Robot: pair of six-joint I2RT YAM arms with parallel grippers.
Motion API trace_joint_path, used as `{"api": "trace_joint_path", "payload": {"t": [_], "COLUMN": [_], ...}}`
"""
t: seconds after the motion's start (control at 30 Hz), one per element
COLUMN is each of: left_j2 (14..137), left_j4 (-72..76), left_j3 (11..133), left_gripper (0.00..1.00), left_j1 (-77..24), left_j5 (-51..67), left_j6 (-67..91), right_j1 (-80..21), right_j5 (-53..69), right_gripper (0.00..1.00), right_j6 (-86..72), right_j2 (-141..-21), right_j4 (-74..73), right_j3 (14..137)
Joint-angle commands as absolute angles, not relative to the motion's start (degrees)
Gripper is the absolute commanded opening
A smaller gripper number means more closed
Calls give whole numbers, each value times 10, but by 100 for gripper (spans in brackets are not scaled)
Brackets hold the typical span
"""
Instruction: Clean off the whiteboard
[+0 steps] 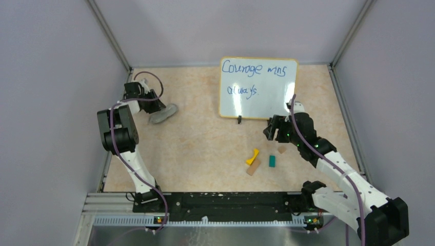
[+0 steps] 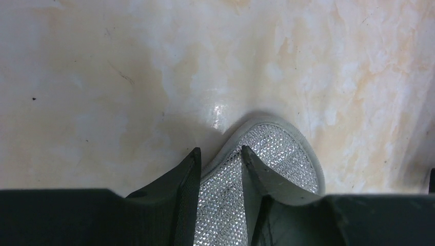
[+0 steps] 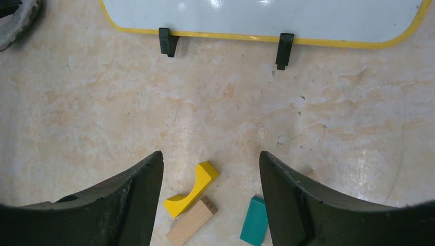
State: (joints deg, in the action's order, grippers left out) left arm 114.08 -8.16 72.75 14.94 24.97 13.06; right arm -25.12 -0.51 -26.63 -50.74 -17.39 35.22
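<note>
The whiteboard [image 1: 259,87] stands at the back of the table, white with a yellow frame and blue handwriting. Its lower edge [image 3: 267,18] and black clip feet [image 3: 166,42] show in the right wrist view. A grey mesh sponge [image 1: 163,114] lies at the far left. My left gripper [image 1: 154,105] is down on it, and the left wrist view shows the sponge beneath the part-open fingers of that gripper [image 2: 220,151]. My right gripper [image 1: 274,128] hangs open and empty before the board's lower right corner, well above the table in its own view [image 3: 210,159].
Small blocks lie under the right gripper: a yellow arch [image 3: 192,192], a wooden bar [image 3: 191,223], a teal block [image 3: 254,221]. Another tan block [image 1: 282,149] sits near the right arm. Grey walls close the table on three sides.
</note>
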Motion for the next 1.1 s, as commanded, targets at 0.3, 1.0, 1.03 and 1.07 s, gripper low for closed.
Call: {"api": "trace_joint_path", "payload": {"t": [0.3,1.0,1.03,1.07], "left_j2": [1137,892,886,883], "left_j4": [-106,31,28,16], "left_j3": [746,387,388,395], "left_gripper": [47,61,62,64], "left_j1": [149,135,135,135], "left_j5": [275,444,444,438], "left_j6": [171,367,357,348], "right_j1": [-258,-332,-346,-360], "right_j5": [22,46,44,46], "right_gripper": [66,64,64,64], "right_j6": [-283,-331,-333,-333], "right_j2": [-520,-635,-646,-657], "right_j4": [-147,-138,-134,-127], "right_j3": [345,408,415,423]}}
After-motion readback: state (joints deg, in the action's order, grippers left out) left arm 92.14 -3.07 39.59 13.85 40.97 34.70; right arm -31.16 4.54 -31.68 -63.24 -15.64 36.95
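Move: The grey pad lies right under the left hand, its middle about 4 cm back, 2 cm to the right and 2 cm below; the whiteboard's middle is some 52 cm to that hand's right and 10 cm ahead. From the right hand the grey pad is about 51 cm left, 16 cm ahead and 12 cm lower. The yellow piece lies 5 cm back and 5 cm left of the right hand, the teal block 7 cm back and 4 cm right. Left hand sweeps the pad back and right, travelling about 17 cm, fingers opening; right hand eases left, down. ##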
